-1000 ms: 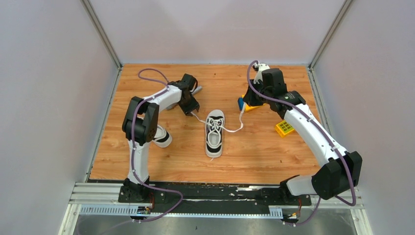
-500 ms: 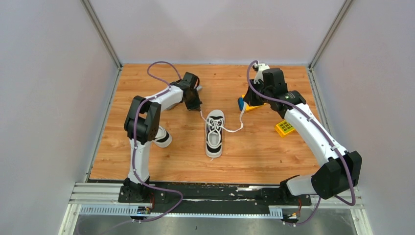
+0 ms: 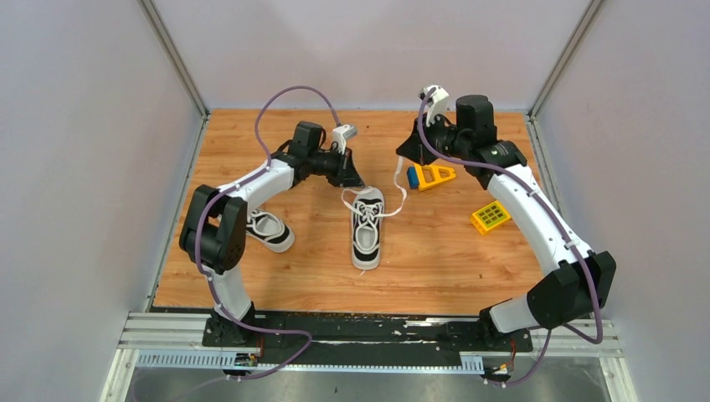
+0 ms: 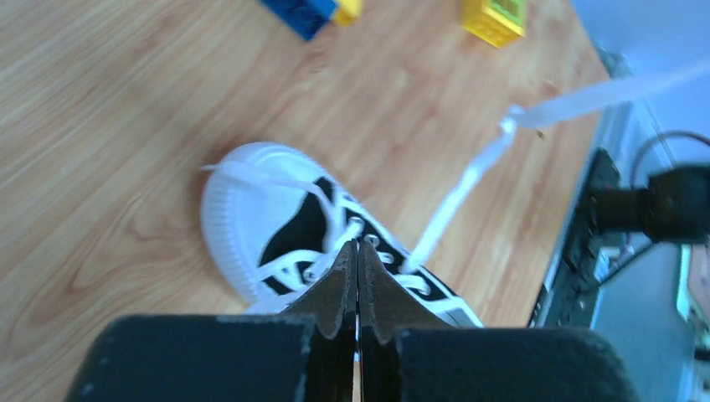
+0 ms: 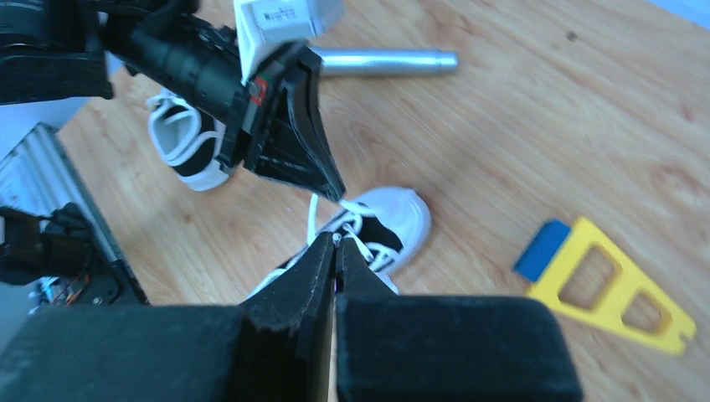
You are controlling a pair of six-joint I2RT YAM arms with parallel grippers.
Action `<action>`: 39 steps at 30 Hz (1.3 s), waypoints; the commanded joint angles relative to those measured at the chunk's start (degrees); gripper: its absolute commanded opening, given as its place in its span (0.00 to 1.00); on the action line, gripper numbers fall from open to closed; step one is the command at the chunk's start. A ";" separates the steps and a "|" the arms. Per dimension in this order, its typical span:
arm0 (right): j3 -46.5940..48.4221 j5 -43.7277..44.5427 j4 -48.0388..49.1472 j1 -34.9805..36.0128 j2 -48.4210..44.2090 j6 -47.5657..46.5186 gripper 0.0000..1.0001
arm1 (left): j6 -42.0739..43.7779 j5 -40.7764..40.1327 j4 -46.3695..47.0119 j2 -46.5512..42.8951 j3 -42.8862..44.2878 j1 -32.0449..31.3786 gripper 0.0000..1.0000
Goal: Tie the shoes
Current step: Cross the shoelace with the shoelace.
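Note:
One black-and-white shoe [image 3: 367, 228] lies in the middle of the table, toe pointing away from the arm bases. The other shoe [image 3: 269, 230] lies to its left, beside the left arm. My left gripper [image 3: 357, 182] hovers just beyond the middle shoe's toe, shut on its left lace [image 5: 312, 211]. My right gripper [image 3: 401, 156] hangs up and to the right of the toe, shut on the right lace [image 3: 401, 188], which rises slack from the eyelets. In the left wrist view the shut jaws [image 4: 357, 248] sit over the shoe [image 4: 251, 218], and the right lace [image 4: 469, 180] runs off to the upper right.
A yellow and blue toy frame [image 3: 430, 176] lies under the right wrist. A yellow studded block [image 3: 491, 217] sits further right. A metal rod [image 5: 387, 60] lies behind the left gripper. Grey walls close off the left, right and back of the wooden table [image 3: 435, 268].
My left gripper has shut on the left lace and swung right, rising over the shoe's toe. My right gripper has moved left and up, carrying the right lace with it.

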 commanded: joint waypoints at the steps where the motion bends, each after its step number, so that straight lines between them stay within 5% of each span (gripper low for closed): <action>1: 4.57 -14.16 3.80 -0.05 3.53 -3.67 0.00 | 11.34 15.41 1.99 -2.74 -0.27 0.26 0.00; 7: 2.64 -18.25 6.45 0.03 5.47 -1.93 0.00 | 12.66 17.46 -0.15 -2.57 0.88 0.15 0.00; 12: 4.02 -18.13 6.80 0.61 6.14 0.11 0.00 | 1.14 -7.90 0.37 -6.02 -1.50 3.07 0.43; 14: 4.26 -17.36 6.70 0.63 5.80 0.24 0.00 | -0.11 -18.07 -4.57 -7.79 -1.77 4.27 0.54; 16: 3.79 -16.88 6.72 0.66 5.54 0.26 0.00 | 4.82 -19.01 -6.24 -8.08 -2.37 4.20 0.58; 21: 2.73 -15.70 6.34 0.72 5.19 1.47 0.00 | 6.77 -25.38 -15.64 2.23 4.90 3.09 0.61; 39: -0.44 -11.15 5.25 0.83 1.79 2.37 0.00 | 10.38 -34.82 -10.69 13.66 11.09 -5.73 0.61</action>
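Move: The left hand pinches the left shoelace above the upright shoe, whose middle lies about 4 cm back and 9 cm below. The slack bend of this lace is some 6 cm to the left, 3 cm ahead and 9 cm down; the grey tube is 15 cm left and 14 cm ahead, on the table. From the right hand, pinching the right shoelace, the shoe is 8 cm left, 2 cm back and 23 cm down; the yellow toy is 12 cm ahead, 8 cm right and low. Back some 3 cm and slightly up goes the left hand over the shoe, then it opens and lets go of the left shoelace, swings forward and left and sinks about 12 cm beside the toe, fingers tipping some 30 degrees steeper over the dropped lace. The right hand shifts about 4 cm left towards the shoe, then stays nearly put, keeping its lace pinched and raised. ##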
